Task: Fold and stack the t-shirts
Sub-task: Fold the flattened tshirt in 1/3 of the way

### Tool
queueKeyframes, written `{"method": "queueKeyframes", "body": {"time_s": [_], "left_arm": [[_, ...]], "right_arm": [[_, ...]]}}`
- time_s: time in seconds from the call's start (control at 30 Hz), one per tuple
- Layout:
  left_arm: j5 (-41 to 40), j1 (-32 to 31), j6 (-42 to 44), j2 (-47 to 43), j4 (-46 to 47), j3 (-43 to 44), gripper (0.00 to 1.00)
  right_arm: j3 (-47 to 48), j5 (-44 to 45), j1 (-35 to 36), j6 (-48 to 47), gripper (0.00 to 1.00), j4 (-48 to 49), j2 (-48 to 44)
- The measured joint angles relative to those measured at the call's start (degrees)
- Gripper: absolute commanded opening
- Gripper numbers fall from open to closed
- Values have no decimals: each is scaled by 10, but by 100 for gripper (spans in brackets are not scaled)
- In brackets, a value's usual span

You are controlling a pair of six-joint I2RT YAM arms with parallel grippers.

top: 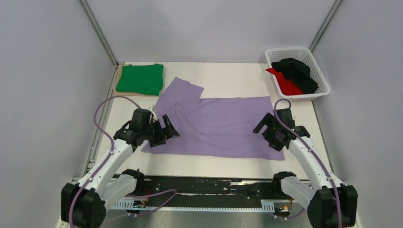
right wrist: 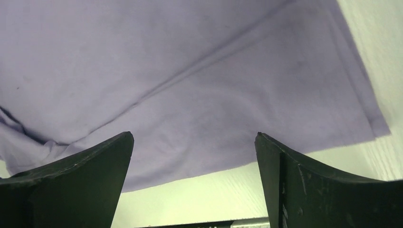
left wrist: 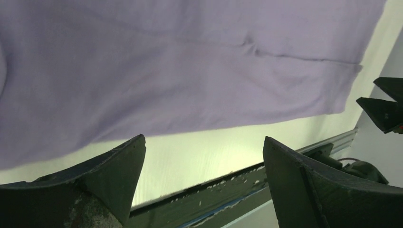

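Note:
The lilac-purple t-shirt [top: 214,123] lies spread on the table, partly folded, one sleeve pointing to the far left. My left gripper [top: 167,129] is open and empty over its near left edge. My right gripper [top: 267,129] is open and empty over its near right corner. In the left wrist view the shirt [left wrist: 166,61] fills the top, above my open gripper [left wrist: 204,145]. In the right wrist view its near hem [right wrist: 190,95] lies just past my open gripper [right wrist: 194,140]. A folded green t-shirt [top: 140,78] lies at the far left. Black [top: 297,71] and red [top: 288,84] shirts lie in the basket.
The white lattice basket [top: 317,78] stands at the far right corner. A flat tan board [top: 119,84] lies under the green shirt. A black rail [top: 209,187] runs along the near table edge. The right gripper's fingers [left wrist: 385,111] show at the right of the left wrist view.

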Motion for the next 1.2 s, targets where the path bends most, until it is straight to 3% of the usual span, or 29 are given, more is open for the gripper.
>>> {"method": "queueKeyframes", "body": {"time_s": [0.13,0.33,0.5,0.83,1.2], "left_arm": [[6,0,20,100,89,55,100],[-60,0,52,265,158,113,100],[-94,0,67,322,171,100,100],[-75,1,62,252,234,13,100],[-58,-8,16,74,93,-71,100]], "right_arm": [[40,31,104,-16,100,51,36],[75,62,244,-23,100,123,195],[80,77,291,-34,100,139,271],[51,119,336,-55,100,167,255],[-21,78,358,-8,100,150,148]]}}
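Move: The purple t-shirt lies flat, about 6 cm below both hands. Its middle is roughly 6 cm ahead of the left hand and 18 to its right, and about 6 cm ahead of the right hand and 20 to its left. From the left hand, its far sleeve is some 22 cm ahead and 4 right, and the green stack about 27 ahead and 12 left. The basket is roughly 30 cm ahead and 13 right of the right hand. Both open grippers come down with their fingertips on the t-shirt and drag it back towards the base. The left first hops about 10 cm forward over the cloth and sinks, then pulls back just as far. The right swings about 11 cm left, turning some 30 degrees counter-clockwise as it lowers 5 cm, then draws back nearly 5 cm. ##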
